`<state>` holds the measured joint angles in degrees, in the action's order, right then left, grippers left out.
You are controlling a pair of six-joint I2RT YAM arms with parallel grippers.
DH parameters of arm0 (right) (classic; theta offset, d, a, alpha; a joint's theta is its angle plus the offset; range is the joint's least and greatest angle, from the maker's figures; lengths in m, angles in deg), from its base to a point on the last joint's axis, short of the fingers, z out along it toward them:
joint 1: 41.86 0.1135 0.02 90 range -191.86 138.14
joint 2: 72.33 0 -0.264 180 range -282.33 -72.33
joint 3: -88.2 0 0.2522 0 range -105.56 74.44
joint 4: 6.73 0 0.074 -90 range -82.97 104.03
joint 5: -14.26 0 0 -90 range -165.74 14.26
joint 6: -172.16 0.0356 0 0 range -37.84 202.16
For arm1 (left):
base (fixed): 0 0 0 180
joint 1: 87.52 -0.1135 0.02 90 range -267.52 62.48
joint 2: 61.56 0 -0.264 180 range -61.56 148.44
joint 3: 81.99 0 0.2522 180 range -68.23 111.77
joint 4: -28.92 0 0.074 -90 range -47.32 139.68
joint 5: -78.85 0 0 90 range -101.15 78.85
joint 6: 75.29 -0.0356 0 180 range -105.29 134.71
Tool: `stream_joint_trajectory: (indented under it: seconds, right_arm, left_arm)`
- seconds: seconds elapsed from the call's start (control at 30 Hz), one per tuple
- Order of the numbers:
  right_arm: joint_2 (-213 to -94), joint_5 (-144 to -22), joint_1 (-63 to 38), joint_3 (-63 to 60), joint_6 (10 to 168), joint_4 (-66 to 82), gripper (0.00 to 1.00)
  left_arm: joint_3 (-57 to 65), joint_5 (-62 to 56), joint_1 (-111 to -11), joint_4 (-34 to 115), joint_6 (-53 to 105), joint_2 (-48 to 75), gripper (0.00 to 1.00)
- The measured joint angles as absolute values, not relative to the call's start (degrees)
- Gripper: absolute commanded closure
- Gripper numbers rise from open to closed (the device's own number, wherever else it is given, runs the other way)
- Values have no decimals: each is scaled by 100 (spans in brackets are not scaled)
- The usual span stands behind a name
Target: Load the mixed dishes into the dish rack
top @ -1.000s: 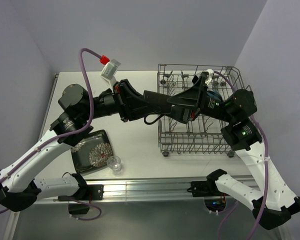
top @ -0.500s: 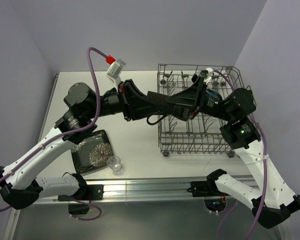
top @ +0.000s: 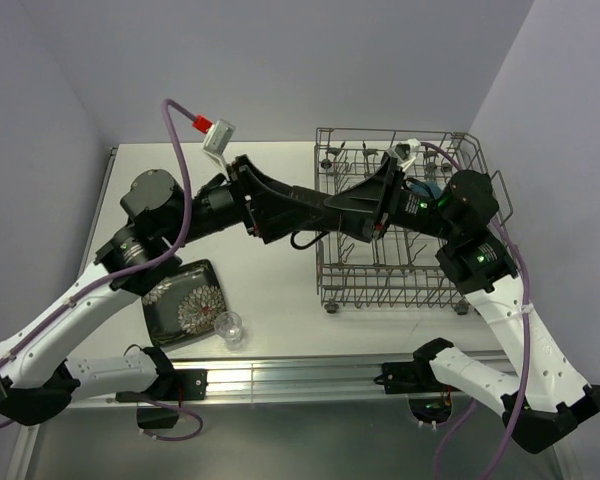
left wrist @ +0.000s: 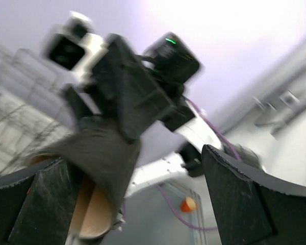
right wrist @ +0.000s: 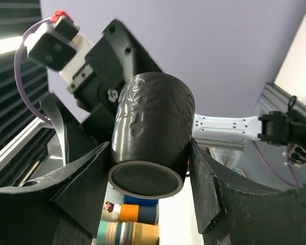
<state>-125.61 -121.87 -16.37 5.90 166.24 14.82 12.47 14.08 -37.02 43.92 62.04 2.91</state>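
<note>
Both arms meet above the dish rack (top: 380,298), a grey wire rack at the right of the table. In the right wrist view the dark mug (right wrist: 154,122), a tall embossed vessel, sits base-on between my right gripper's (right wrist: 150,171) fingers, which press both its sides. In the left wrist view the same dark mug (left wrist: 104,153) shows its tan inside; my left gripper (left wrist: 137,204) stands wide open around it, its right finger well clear. In the top view the grippers hide the mug. The square black floral plate (top: 185,303) and small clear glass (top: 228,325) lie on the table at front left.
A teal-blue item (top: 427,188) sits in the rack's back right, behind the right gripper. An aluminium rail (top: 280,375) runs along the table's near edge. Tape rolls (right wrist: 127,224) show below in the right wrist view. Walls close in on three sides.
My left gripper has opened wide off the dark mug. The right gripper's fingers have closed on it. The right wrist has stayed above the rack, the left above the table to the left of it.
</note>
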Motion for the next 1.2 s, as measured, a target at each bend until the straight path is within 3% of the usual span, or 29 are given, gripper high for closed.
stream_joint_trajectory:
  seconds: [0.13, 0.3, 0.4, 0.67, 0.87, 1.2]
  right_arm:
    - [-12552, -12217, -1838, 590, 16311, 1810, 100]
    - [-12582, -12213, -2640, 446, 15456, 2833, 100]
    - [-12860, -11817, -3044, -225, 14501, 4109, 100]
    - [-13597, -9712, -3114, -1716, 12187, 6529, 100]
    - [-13898, -8373, -3114, -1296, 11293, 7117, 100]
    - [-14158, -7616, -2990, -273, 10864, 7047, 100]
  left_arm:
    - [1468, -365, -3691, 5786, 6265, -7, 1]
    - [2253, -3208, -3735, 8685, 7454, -190, 1]
    - [2259, -3875, -3746, 9699, 7769, -262, 1]
    - [1525, -3724, -3746, 10309, 7907, -39, 2]
    - [985, -3241, -3746, 10285, 7909, 52, 3]
    - [495, -3040, -3746, 10365, 8317, -188, 4]
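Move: The brown mug is already in the right gripper, bound for the rack's near middle, about 11 cm ahead, 17 cm right and 40 cm below that hand. The blue mug stands in the rack roughly 23 cm ahead and 20 cm right of the same hand, some 39 cm below. From the left gripper, already open, the glass lies about level ahead, 16 cm left and 47 cm down; the patterned dish some 5 cm ahead and 28 cm left. Keep the right gripper's hold on the brown mug and carry it right and forward, then steeply down, about 24 cm lower in all, rolling the fingers from sideways to mostly down over the rack. Meanwhile draw the open left gripper off the mug, forward and left, then sink it some 25 cm towards the glass, tipping its fingers forward and down. ##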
